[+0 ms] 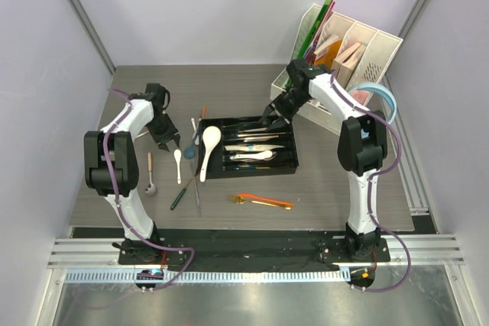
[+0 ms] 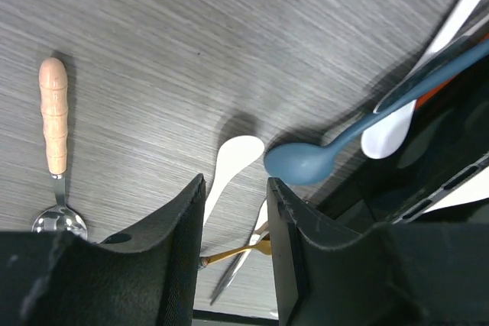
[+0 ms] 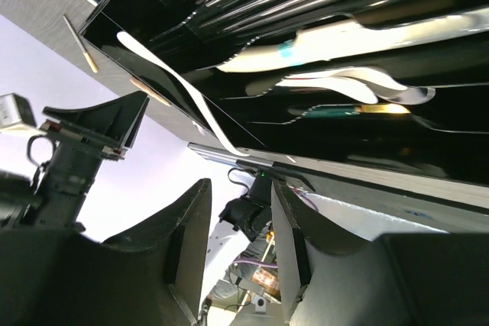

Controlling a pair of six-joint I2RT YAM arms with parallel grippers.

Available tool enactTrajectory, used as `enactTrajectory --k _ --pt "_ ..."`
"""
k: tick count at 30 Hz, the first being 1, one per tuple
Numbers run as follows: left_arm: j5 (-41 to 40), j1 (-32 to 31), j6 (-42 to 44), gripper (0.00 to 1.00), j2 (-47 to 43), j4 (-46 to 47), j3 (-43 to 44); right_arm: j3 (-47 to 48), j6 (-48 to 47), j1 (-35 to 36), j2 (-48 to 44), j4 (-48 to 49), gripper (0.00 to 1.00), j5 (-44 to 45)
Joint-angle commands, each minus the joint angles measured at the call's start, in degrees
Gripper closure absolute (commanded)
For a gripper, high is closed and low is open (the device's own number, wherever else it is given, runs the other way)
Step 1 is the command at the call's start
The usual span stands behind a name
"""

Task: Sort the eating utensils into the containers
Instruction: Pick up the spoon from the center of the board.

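Note:
The black cutlery tray (image 1: 252, 174) lies mid-table with steel pieces and a white spoon (image 1: 256, 156) in its compartments. A large white ceramic spoon (image 1: 209, 143) rests across its left rim. My left gripper (image 1: 167, 143) hangs open and empty over the table left of the tray (image 2: 451, 150), above a small white spoon (image 2: 234, 159) and beside a blue spoon (image 2: 304, 163). A wooden-handled steel spoon (image 2: 53, 116) lies further left. My right gripper (image 1: 272, 118) is open and empty over the tray's far right corner; its wrist view shows the tray (image 3: 397, 158) and its spoons (image 3: 344, 40).
A gold fork (image 1: 243, 199) with orange chopsticks (image 1: 267, 201) lies in front of the tray. A green-handled piece (image 1: 180, 195) lies at front left. More utensils (image 1: 202, 117) sit by the tray's back left end. A white file organiser (image 1: 348, 55) and light-blue headphones (image 1: 384, 95) stand back right.

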Motion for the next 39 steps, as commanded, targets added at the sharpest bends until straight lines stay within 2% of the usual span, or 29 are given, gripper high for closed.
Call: enactTrajectory --k 1,15,29,32,34,35,39 --pt "-1.2 0.1 0.1 0.61 -2.6 -1.4 -2.4 -2.8 -4.3 -1.9 -5.5 0.2 0.57 -2.5" --pt "-0.1 -1.5 3.1 0.61 1.0 -1.0 -5.8 -9.8 -9.0 -5.1 -6.1 0.6 0.58 -3.2" --pt "2.7 -2.5 3.7 0.62 6.1 -0.1 -7.7 -11.8 -9.2 -6.5 -6.4 1.4 0.58 -2.7" --pt "4.0 -2.5 3.9 0.74 7.3 -0.5 -7.7 -12.3 -9.2 -6.8 -6.4 1.7 0.58 -2.6" --pt "4.9 -2.5 4.3 0.94 8.2 -0.6 -8.0 -12.5 -9.3 -7.0 -6.5 1.9 0.59 -2.6" --pt "6.0 -2.5 4.4 1.0 8.5 -0.6 -8.3 -12.6 -9.2 -7.0 -6.5 2.0 0.59 -2.6" --pt "7.3 -2.5 5.0 1.0 8.7 -2.1 -8.0 -13.2 -9.3 -7.4 -6.5 2.6 0.59 -2.9"
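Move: The small white spoon lies below and behind the left hand, its middle about 8 cm back, 2 cm to the right and 5 cm down. At that same table height, the blue spoon's bowl is some 6 cm right and 4 cm back of the hand, and the wooden-handled ladle about 6 cm left and 10 cm back. From the right hand, the white spoon lies roughly 27 cm left, 11 cm back and 13 cm down. Back and down goes the left hand, some 6 cm back and 4.5 cm lower with a slight drift right, tilting about 15 degrees until its fingers point straight down at the white spoon; they then shut and pinch its neck just behind the bowl, still creeping back. The right hand, open and empty, shifts about 5.5 cm right and 3.5 cm down over the tray. ##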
